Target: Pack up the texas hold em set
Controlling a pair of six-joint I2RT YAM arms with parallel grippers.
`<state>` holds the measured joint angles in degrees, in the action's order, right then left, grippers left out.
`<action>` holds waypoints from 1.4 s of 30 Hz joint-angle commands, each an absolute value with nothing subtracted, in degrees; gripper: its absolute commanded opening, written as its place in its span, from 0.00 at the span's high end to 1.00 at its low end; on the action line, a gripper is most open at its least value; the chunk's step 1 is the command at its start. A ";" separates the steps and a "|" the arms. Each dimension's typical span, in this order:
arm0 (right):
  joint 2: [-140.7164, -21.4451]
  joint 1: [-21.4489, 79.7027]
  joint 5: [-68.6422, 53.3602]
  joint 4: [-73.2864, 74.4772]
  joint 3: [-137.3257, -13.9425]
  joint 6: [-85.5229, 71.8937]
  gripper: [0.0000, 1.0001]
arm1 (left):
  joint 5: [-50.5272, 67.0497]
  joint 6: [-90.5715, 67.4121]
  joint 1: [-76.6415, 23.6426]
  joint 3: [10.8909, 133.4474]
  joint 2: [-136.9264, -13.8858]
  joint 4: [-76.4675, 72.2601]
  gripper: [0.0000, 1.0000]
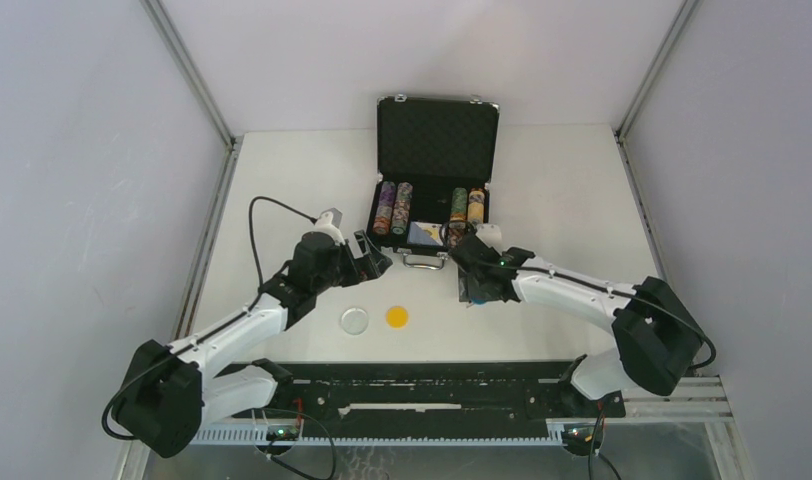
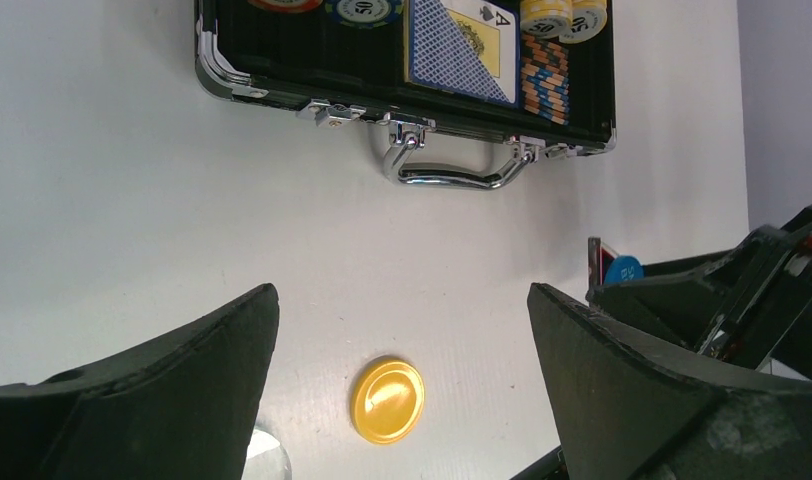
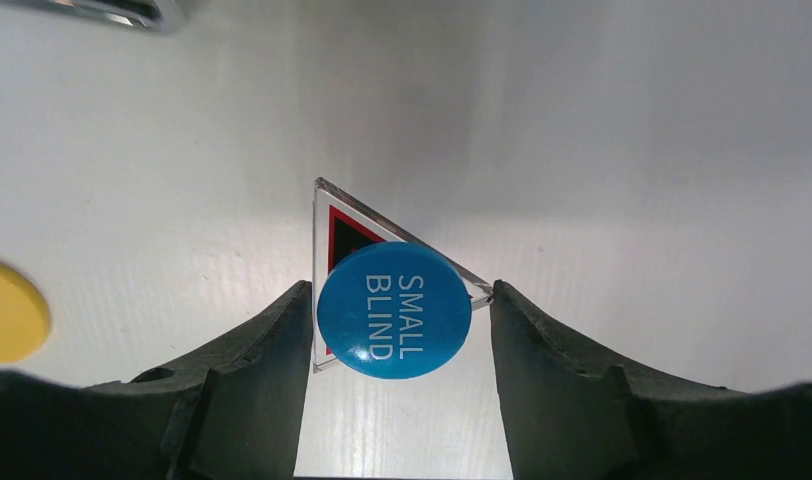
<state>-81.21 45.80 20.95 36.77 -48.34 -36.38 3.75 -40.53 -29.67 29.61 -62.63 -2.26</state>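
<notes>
The black briefcase [image 1: 437, 135] with silver edges stands open at the back, holding rolls of poker chips [image 1: 392, 208] and a card deck [image 1: 425, 234]. On the table in front lie a yellow token [image 1: 397, 316] and a clear round token [image 1: 355, 320]. My left gripper [image 2: 402, 290] hovers wide open above the yellow token [image 2: 387, 400], holding nothing. My right gripper [image 3: 400, 290] is shut on a clear tile with a red and black mark [image 3: 340, 235]. A blue SMALL BLIND token [image 3: 394, 310] rests against that tile, just in front of the case handle [image 1: 422, 262].
White walls with metal corner posts enclose the table on three sides. A black rail [image 1: 422, 390] runs along the near edge between the arm bases. The two grippers are close together in front of the case; the right one [image 2: 742, 300] shows in the left wrist view.
</notes>
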 commanded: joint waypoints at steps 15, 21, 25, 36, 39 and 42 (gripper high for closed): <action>-97.45 37.81 15.92 36.59 -74.10 -21.84 0.54 | 4.63 -39.95 -30.03 30.82 -63.87 -4.00 0.01; -104.48 35.77 13.56 38.71 -84.08 -18.96 0.54 | 5.31 -39.93 -29.99 31.13 -64.60 -3.96 0.01; -110.20 34.54 12.29 40.17 -91.30 -17.29 0.54 | 5.10 -39.77 -30.04 31.11 -64.73 -3.88 0.01; -125.15 31.47 9.96 44.05 -110.84 -14.09 0.54 | 4.91 -39.39 -29.99 31.64 -66.25 -3.56 0.01; -129.08 30.77 9.41 44.35 -115.37 -13.83 0.55 | 4.91 -39.31 -29.98 31.80 -66.64 -3.52 0.01; -132.53 30.12 7.32 44.82 -119.87 -13.94 0.55 | 4.47 -38.91 -30.04 32.22 -67.51 -3.22 0.01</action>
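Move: The right gripper already holds the blue SMALL BLIND disc with the clear triangular piece. The case's empty middle compartment lies some 28 cm ahead and 10 cm left of it, about 3 cm lower. The card deck is 17 cm ahead and 11 left, the orange-blue chips 17 ahead and 5 left, the green chips 26 ahead and 4 left. From the left hand the compartment is about 21 cm ahead, 14 right and 10 below. Carry the blue disc and clear triangular piece forward about 25 cm with the right gripper, and 9 cm left, across the case's front rim towards the empty middle compartment. Arc up roughly 4.5 cm, then start sinking over the case, turning slightly counter-clockwise; keep the grip closed on both. Let the open left gripper sink a couple of centimetres. ##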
